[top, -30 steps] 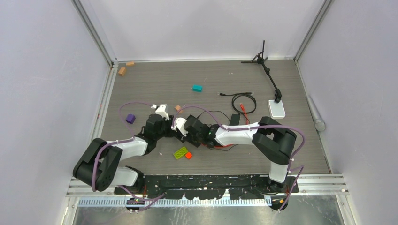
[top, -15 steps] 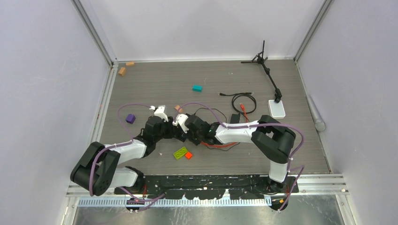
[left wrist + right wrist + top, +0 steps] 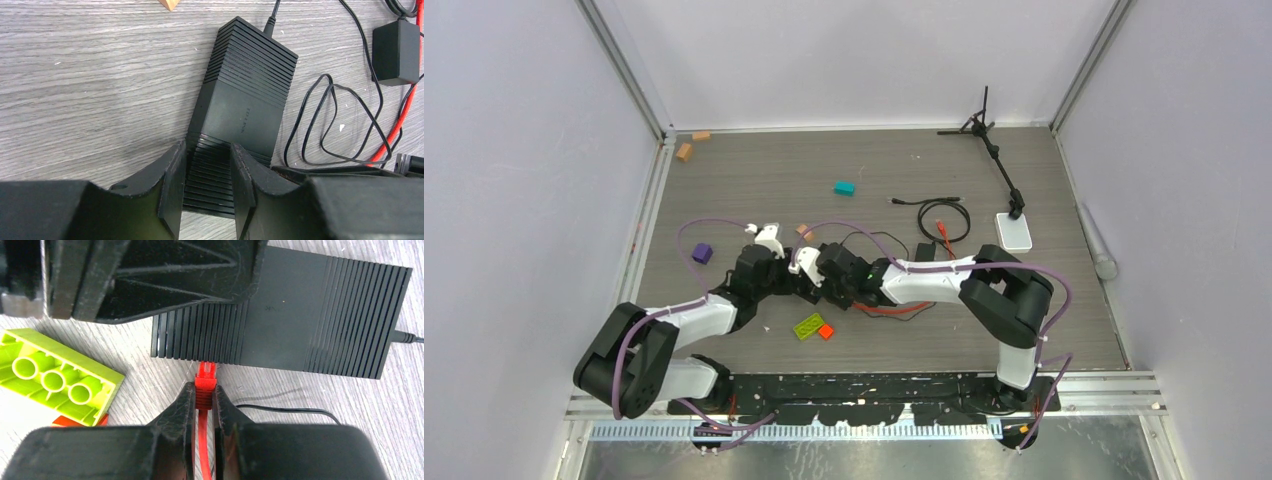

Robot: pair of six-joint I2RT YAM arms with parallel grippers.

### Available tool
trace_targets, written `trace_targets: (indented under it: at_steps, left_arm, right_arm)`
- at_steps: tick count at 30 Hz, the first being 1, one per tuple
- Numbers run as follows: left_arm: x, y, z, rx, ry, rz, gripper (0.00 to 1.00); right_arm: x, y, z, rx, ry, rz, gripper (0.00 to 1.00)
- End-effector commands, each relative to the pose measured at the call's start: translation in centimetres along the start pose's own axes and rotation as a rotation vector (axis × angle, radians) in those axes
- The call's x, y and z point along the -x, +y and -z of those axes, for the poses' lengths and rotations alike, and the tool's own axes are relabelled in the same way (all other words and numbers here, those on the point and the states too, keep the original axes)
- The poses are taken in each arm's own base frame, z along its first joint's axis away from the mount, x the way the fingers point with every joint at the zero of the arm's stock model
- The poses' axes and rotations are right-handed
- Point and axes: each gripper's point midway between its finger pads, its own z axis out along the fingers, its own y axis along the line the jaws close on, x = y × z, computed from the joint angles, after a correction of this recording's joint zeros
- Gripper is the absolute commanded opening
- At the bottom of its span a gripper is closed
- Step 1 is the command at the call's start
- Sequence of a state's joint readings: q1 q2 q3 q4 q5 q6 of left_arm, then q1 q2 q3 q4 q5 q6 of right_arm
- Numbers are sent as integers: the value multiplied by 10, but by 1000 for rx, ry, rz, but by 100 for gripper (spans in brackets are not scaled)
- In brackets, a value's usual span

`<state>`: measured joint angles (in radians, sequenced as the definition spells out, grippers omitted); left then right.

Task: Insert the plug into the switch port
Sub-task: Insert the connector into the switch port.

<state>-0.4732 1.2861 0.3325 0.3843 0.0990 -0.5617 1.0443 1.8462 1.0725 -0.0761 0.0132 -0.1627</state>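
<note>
The switch (image 3: pixel 245 95) is a flat black ribbed box lying on the table. My left gripper (image 3: pixel 206 167) reaches over its near ribbed end. The jaws stand partly apart and grip that end. My right gripper (image 3: pixel 202 392) is shut on the plug (image 3: pixel 206 380), the red connector of the red-orange cable (image 3: pixel 894 311). The plug's clear tip meets the switch's long side face (image 3: pixel 280 310); the switch port itself is hidden. In the top view both grippers (image 3: pixel 792 283) (image 3: pixel 822 285) meet over the switch.
A lime brick (image 3: pixel 55 375) and a small red brick (image 3: pixel 826 332) lie just left of the plug. A black power brick (image 3: pixel 396 52) with looping thin wire (image 3: pixel 345 125) lies beyond the switch. Teal (image 3: pixel 844 187), purple (image 3: pixel 702 253) and tan (image 3: pixel 684 151) blocks are scattered farther off.
My right gripper has stayed in place with the plug. The left arm has barely moved.
</note>
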Motion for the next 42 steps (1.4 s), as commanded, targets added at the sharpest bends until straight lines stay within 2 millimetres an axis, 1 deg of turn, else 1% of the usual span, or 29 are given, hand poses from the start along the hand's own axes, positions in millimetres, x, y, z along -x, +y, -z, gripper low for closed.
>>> trace_targets:
  at_steps: [1,3,5,9,11,14,16,17,20,25,30,32,36,38,39,42]
  left_arm:
    - [-57,-51,19,-248,252,11,37]
    - [-57,-51,20,-250,251,10,37]
    - [-57,-52,20,-254,249,10,37]
    - [-57,-50,24,-246,250,10,37]
    - [-52,-45,26,-209,226,2,38]
    - [-38,-28,29,-94,175,-11,38]
    - [-25,-14,31,-7,131,0,44]
    - [-18,-10,31,12,107,16,47]
    - [-1,-5,31,41,66,36,50]
    - [16,3,29,77,52,28,56]
    - [29,13,29,106,22,36,57]
    - [32,15,28,108,15,38,58]
    - [31,15,21,98,37,29,58]
    - [30,15,18,91,45,25,58]
    - [30,15,16,88,47,24,58]
    - [29,13,13,73,52,21,58]
  right_arm:
    - [149,19,26,58,-476,70,0]
    - [147,19,24,52,-473,68,0]
    - [146,14,24,24,-475,56,0]
    - [133,-3,16,-18,-440,17,0]
    - [125,-3,14,-10,-423,10,1]
    - [112,4,11,34,-381,23,0]
    - [102,11,8,71,-337,44,0]
    - [98,12,6,80,-320,55,0]
    - [88,13,0,85,-268,97,0]
    - [76,5,-9,59,-223,124,1]
    - [61,3,-12,56,-183,119,13]
    - [53,4,-13,64,-155,117,20]
    - [41,3,-14,77,-125,108,32]
    - [41,1,-13,77,-123,103,35]
    - [35,1,-12,82,-103,100,36]
    - [31,-1,-11,106,-81,80,36]
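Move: Just in front of the right fingers, which still hold the red plug, the switch port lies about 1 cm ahead, 2 cm to the left and 1 cm lower. From this hand the green brick lies about 5 cm back and 3 cm left, and the orange cube 6 cm back and 1 cm left. The left fingers are already at the switch's near end, its middle 3 cm ahead, 3 cm right and 2 cm below that hand. Keeping the plug at the port, the right hand first eases back about 1 cm, then goes left some 3 cm and a little forward, turning slightly counter-clockwise; only then do its fingers open beside the plug. The left hand draws back some 2 cm and left, opening wider, then comes forward again around the near end, about 3.5 cm farther left, lifting briefly and sinking again. ##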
